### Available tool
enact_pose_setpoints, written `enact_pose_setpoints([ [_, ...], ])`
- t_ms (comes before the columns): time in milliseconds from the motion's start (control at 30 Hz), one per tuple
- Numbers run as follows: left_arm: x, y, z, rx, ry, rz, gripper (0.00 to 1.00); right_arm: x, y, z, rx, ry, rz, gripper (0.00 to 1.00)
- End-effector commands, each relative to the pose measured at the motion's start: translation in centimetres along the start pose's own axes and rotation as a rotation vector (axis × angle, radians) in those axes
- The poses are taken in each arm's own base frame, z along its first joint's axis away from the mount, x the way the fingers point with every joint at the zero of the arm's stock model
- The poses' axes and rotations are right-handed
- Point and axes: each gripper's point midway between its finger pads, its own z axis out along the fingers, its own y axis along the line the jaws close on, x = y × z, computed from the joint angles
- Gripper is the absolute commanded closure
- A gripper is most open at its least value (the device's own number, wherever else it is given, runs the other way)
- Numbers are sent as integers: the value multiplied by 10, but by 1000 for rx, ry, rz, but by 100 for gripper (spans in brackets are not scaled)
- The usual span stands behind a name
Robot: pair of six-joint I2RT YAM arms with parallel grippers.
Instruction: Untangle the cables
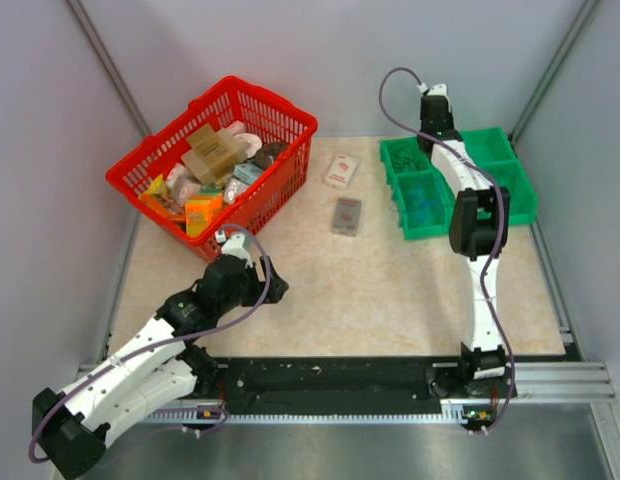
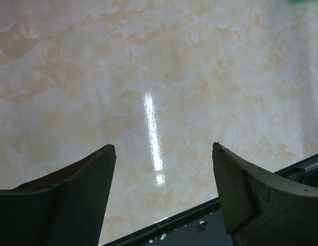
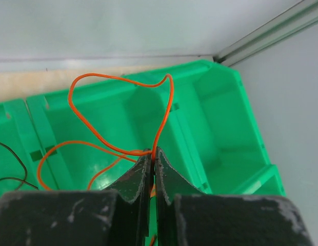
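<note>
My right gripper [image 3: 153,152] is shut on a thin orange cable [image 3: 164,110] and holds it above the green compartment bins [image 3: 220,118]. The orange cable loops up and to the left from the fingertips and trails down into a bin. A thin black cable [image 3: 10,159] lies in the bin at the far left of the right wrist view. In the top view the right gripper [image 1: 431,103] reaches over the back of the green bins [image 1: 505,190]. My left gripper [image 2: 164,148] is open and empty over bare marbled table [image 2: 159,77]; in the top view it sits at the front left [image 1: 273,285].
A red basket [image 1: 280,115] full of packaged goods stands at the back left. A small white pack [image 1: 340,171] and a grey pack [image 1: 347,215] lie mid-table. The black front rail [image 2: 210,220] runs just under the left fingers. Grey walls enclose the table.
</note>
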Motion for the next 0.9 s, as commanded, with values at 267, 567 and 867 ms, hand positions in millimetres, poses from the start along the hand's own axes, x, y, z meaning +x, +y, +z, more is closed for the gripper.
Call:
enact_pose_setpoints([
  [267,-23,-20,-12,67,-64,-41,20,-3,8,-4,-97,31,61,73],
  [567,-21,-29,-14,113,-53,-67,20,-74,-62,-97,-105,-2,257,45],
  [867,-32,-44,-29,188,-92,-58,20,-51,-3,-280,-663,-32,485,43],
])
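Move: Over the green tray's back row, the right hand still holds the orange cable; the back middle compartment it is meant for lies about 2 cm ahead, 2 cm to the right and 10 cm below. The dark cables sit level with the hand, some 10 cm to its left; the blue cable is about 12 cm back and 7 cm left, the yellow one 11 cm back and 6 cm right. From the left hand the compartment is roughly 45 cm ahead, 45 cm right and 8 cm lower. Sinking almost straight down by about 5 cm towards the back middle compartment, the right hand opens its fingers to roughly half and lets go of the orange cable. It then climbs away from the tray, speeding up, and draws back some 13 cm with a smaller shift left, ending well above its start and rolled about 30 degrees, left side up. ##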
